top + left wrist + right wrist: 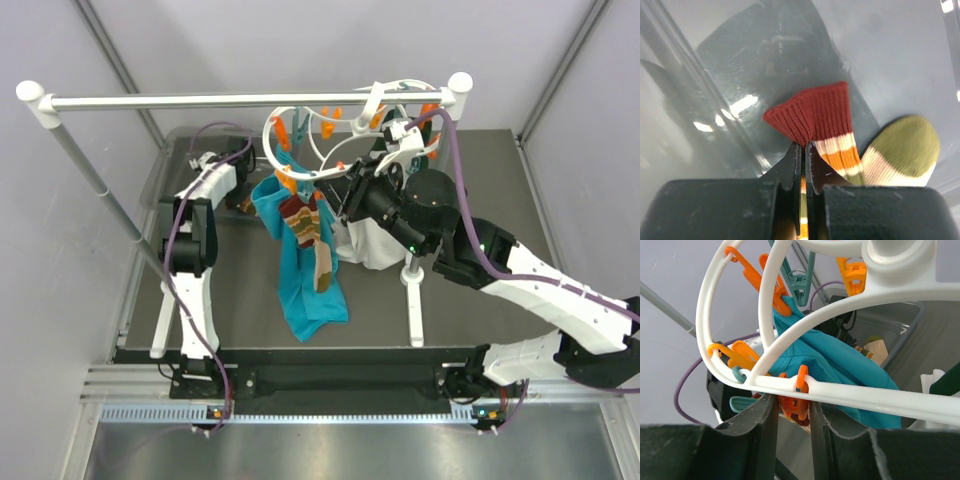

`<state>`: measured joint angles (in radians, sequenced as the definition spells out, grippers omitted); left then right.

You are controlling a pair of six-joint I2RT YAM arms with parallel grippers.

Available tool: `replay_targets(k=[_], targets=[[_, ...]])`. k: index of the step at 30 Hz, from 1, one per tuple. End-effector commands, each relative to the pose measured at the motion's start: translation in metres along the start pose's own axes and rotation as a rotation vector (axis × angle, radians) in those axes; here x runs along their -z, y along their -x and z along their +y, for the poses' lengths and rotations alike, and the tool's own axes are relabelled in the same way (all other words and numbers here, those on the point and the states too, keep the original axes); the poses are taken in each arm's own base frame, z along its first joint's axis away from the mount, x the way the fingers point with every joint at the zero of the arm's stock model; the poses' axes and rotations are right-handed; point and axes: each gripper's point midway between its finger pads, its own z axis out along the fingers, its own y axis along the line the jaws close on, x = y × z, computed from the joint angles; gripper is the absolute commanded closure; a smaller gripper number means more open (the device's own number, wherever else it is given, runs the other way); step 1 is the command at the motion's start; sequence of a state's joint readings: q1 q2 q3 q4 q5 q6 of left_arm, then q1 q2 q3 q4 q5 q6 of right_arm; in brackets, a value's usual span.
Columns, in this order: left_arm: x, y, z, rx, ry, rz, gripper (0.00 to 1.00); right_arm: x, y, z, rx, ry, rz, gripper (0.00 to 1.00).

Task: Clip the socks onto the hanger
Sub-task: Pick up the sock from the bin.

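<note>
In the left wrist view my left gripper (804, 145) is shut on the dark red cuff of a sock (820, 112). This sock has cream and orange stripes and an olive toe, and it lies in a clear bin. In the top view the left gripper (243, 203) is low at the back left. Another sock (305, 225) hangs from the white ring hanger (300, 150), in front of the teal cloth (305, 285). My right gripper (792, 402) is shut on an orange clip (799, 409) just under the hanger bar (865, 397).
The hanger hangs from a long white rail (240, 100) on poles. The clear bin (160, 170) stands at the back left. A white cloth (375, 245) hangs beside the right arm. Orange and teal clips (790, 285) line the ring.
</note>
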<state>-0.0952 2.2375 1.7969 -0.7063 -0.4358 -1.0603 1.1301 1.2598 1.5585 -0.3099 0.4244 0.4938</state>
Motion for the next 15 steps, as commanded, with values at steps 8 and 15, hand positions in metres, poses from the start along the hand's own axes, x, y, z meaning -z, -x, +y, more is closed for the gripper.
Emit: replay_targets(k=[8,15], targets=[[0.151,0.059,-0.021,-0.128,-0.357,-0.244,1.00,-0.007,-0.056,-0.014,0.047,-0.047,0.169,1.00],[0.222,0.051,0.018,-0.169,-0.455,-0.314,1.00,-0.004,-0.051,-0.019,0.049,-0.067,0.154,1.00]])
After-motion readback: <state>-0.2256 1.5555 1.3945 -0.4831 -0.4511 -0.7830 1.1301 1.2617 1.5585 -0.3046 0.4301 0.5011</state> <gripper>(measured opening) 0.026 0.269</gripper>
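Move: The left fingers are already shut on the sock's cuff. The orange clip it is meant for lies roughly 30 cm back, 27 cm right and 40 cm above them, right between the right hand's fingers. From the left hand, the hanging sock is about 28 cm back, 22 right, 31 up; the turquoise cloth some 25 back, 20 right, 22 up; the bin's middle 6 ahead, 7 left. Left hand, keeping its pinch, lifts the sock about 19 cm and draws back 7 towards the clip, fingertips tilting forward. ##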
